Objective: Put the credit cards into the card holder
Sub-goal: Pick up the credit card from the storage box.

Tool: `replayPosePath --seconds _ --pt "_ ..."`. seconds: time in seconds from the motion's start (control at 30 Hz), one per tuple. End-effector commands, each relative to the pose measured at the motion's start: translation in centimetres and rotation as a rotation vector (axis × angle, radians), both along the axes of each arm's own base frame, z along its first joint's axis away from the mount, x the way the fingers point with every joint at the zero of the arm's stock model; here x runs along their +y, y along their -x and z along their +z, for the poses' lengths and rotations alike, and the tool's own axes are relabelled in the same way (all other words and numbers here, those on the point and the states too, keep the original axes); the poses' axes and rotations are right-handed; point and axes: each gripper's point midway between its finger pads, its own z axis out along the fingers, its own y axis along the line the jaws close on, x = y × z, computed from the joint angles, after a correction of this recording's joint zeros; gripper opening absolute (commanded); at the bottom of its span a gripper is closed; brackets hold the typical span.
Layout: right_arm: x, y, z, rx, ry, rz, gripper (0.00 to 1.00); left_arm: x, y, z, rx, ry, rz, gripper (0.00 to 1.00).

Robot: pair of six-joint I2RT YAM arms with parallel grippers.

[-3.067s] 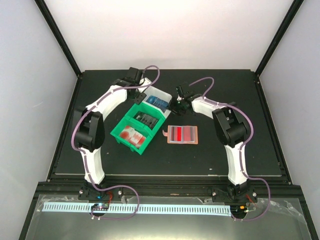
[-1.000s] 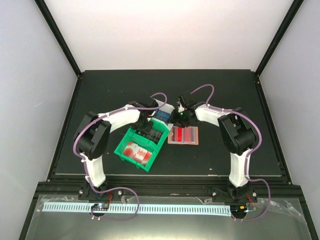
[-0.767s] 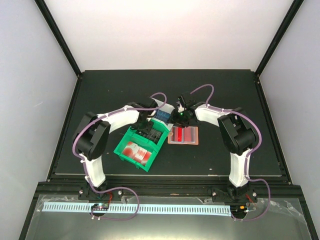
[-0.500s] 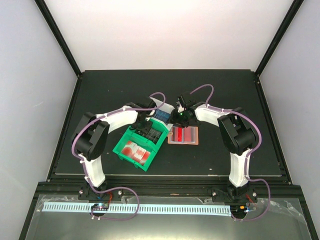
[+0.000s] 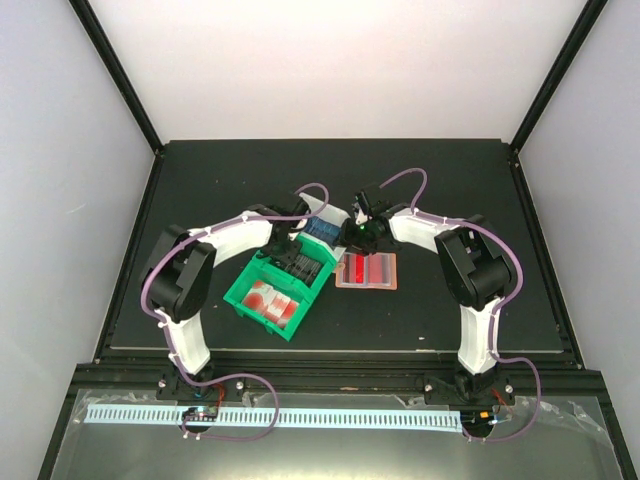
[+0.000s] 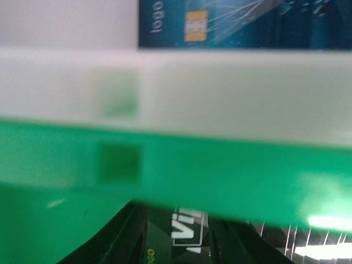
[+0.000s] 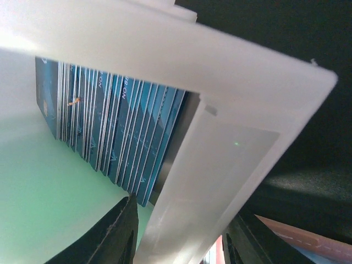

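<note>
The credit cards stand in two bins. Blue ones point(image 7: 110, 126) fill the white bin point(image 7: 220, 159), dark ones point(image 5: 308, 266) and red-and-white ones point(image 5: 268, 297) the green bin point(image 5: 243, 278). The card holder point(image 5: 366, 270) lies open on the table, just right of the bins. My left gripper point(image 5: 293, 256) is down in the green bin's back compartment. A dark card point(image 6: 190, 236) sits between its fingers; whether they pinch it is unclear. My right gripper point(image 7: 181, 220) straddles the white bin's wall, one finger inside and one outside, part open.
The green bin's rim point(image 6: 220, 170) and the white bin's rim point(image 6: 220, 93) fill the left wrist view, with a blue card point(image 6: 242, 25) beyond them. The two bins stand against each other. Black table point(image 5: 450, 180) surrounds them.
Both arms reach in from the front to the bins. In the last second the left gripper has settled lower among the dark cards and the green bin has shifted slightly left. The right gripper has stayed put.
</note>
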Motion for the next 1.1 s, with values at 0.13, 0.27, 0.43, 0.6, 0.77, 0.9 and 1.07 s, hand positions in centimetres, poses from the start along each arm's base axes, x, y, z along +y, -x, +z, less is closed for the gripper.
replayPosePath --seconds 0.13,0.27,0.43,0.6,0.77,0.9,1.07 --pt "-2.3 0.7 -2.2 0.031 0.122 0.001 0.41 4.3 -2.0 3.9 -0.092 -0.074 0.088 0.33" --pt "-2.1 0.7 -2.2 0.030 0.116 0.005 0.41 2.8 -1.5 3.5 -0.047 0.011 0.047 0.39" --pt "-1.9 0.7 -2.3 0.029 0.109 0.016 0.41 0.6 -1.0 2.6 -0.011 0.116 -0.014 0.49" --pt "-1.6 0.8 -2.5 0.038 0.100 0.025 0.41 0.2 -1.5 1.9 -0.012 0.098 -0.044 0.54" --pt "-1.5 0.6 -2.4 0.034 0.098 0.027 0.41 0.3 -2.0 1.4 -0.035 0.058 -0.062 0.59" --pt "-1.4 0.5 -2.3 0.032 0.099 0.027 0.41 0.3 -2.3 1.0 -0.044 0.039 -0.073 0.60" --pt "-1.5 0.6 -2.4 0.035 0.102 0.026 0.41 0.6 -2.5 0.2 -0.037 0.016 -0.064 0.59"
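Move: The black credit card at the near end of its row lies almost under the half-closed left fingers, about 1 cm right and 2 cm below. From that hand, the blue cards stand some 9 cm right and 4 cm ahead, the red-and-white cards about 10 cm back and straight behind, all roughly 3 cm lower. From the right hand, at the storage box's white end wall, the black card is about 15 cm left, 2 cm back and 2 cm down. The left hand rises about 2 cm over the black cards, jogging left then right, opens and dips back slightly. ##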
